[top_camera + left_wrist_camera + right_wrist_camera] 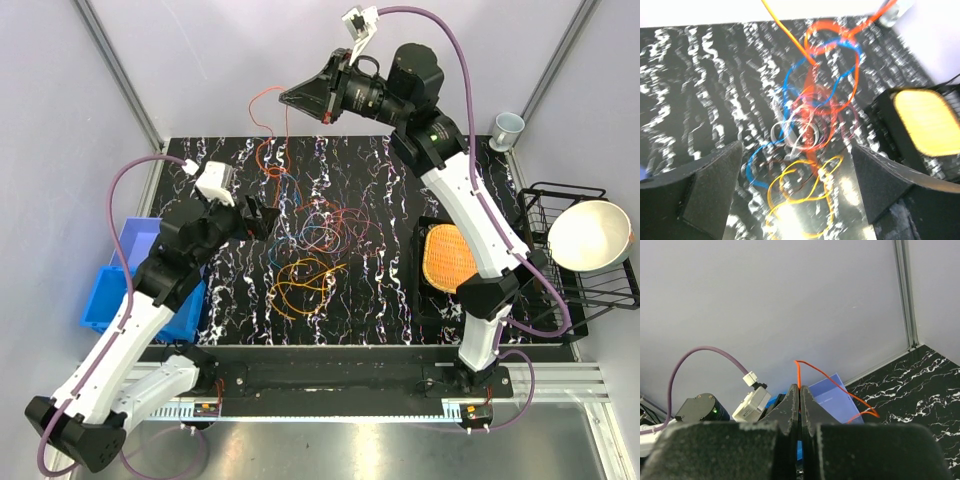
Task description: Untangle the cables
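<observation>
The cables [312,236] lie in a loose tangle of orange, red, blue and pale loops on the black marbled table [380,180], with yellow loops [305,282] nearer the front. My left gripper [262,218] hovers open just left of the tangle. In the left wrist view the tangle [810,125] and yellow loops [799,199] lie on the table below the spread left gripper [797,187]. My right gripper [285,97] is raised over the far edge and shut on an orange cable [798,374], which trails down to the pile [268,150]. The right gripper's [799,390] jaws are pressed together.
Blue bins [120,290] stand at the left table edge. A black tray with an orange pad [447,257] sits at the right. Beyond it are a wire rack [560,190] holding a bowl [590,235], and a cup [508,127] at the far right corner.
</observation>
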Action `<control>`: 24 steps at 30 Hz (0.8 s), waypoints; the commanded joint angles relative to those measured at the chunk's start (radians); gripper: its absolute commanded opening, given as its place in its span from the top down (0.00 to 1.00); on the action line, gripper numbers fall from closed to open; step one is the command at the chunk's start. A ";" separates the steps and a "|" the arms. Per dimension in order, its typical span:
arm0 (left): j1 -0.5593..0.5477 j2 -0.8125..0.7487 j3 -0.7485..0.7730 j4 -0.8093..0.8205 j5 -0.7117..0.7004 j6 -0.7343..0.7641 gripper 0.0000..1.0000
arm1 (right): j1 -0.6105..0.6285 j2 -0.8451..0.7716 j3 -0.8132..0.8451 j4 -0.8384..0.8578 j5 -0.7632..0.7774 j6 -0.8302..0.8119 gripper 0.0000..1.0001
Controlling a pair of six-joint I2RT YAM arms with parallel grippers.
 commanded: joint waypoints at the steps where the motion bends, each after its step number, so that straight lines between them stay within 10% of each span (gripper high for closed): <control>1: 0.002 0.007 -0.088 0.252 0.036 -0.119 0.07 | 0.009 -0.038 -0.001 -0.022 -0.018 -0.013 1.00; 13: -0.014 0.280 -0.259 0.730 0.146 -0.196 0.12 | 0.009 -0.152 -0.032 -0.088 -0.036 -0.056 1.00; 20: -0.049 0.359 -0.220 0.687 0.055 -0.190 0.41 | 0.006 -0.189 -0.072 -0.088 -0.027 -0.062 1.00; 24: -0.052 0.368 -0.229 0.714 0.050 -0.199 0.74 | 0.006 -0.221 -0.107 -0.088 0.002 -0.077 1.00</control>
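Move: The hanging bunch of red and blue cable under the right gripper is about 8 cm ahead of the left hand, 6 cm to its right and 10 cm lower. On the table, some 28 cm below that hand, the white cable loop lies about 10 cm ahead and 8 cm right, the yellow cable level with it and 8 cm right. From the right hand, already gripping the red cable, the bunch hangs about 33 cm below, 1 cm ahead and 1 cm left. Bring the left gripper down about 10 cm while reaching right and forward to the hanging red and blue strands, tipping and rolling it slightly, then start closing the wide-open fingers around them to under half open. Keep the right fingers shut on the red cable and, after a small dip, draw it back and to the right about 6 cm, rising slightly. ##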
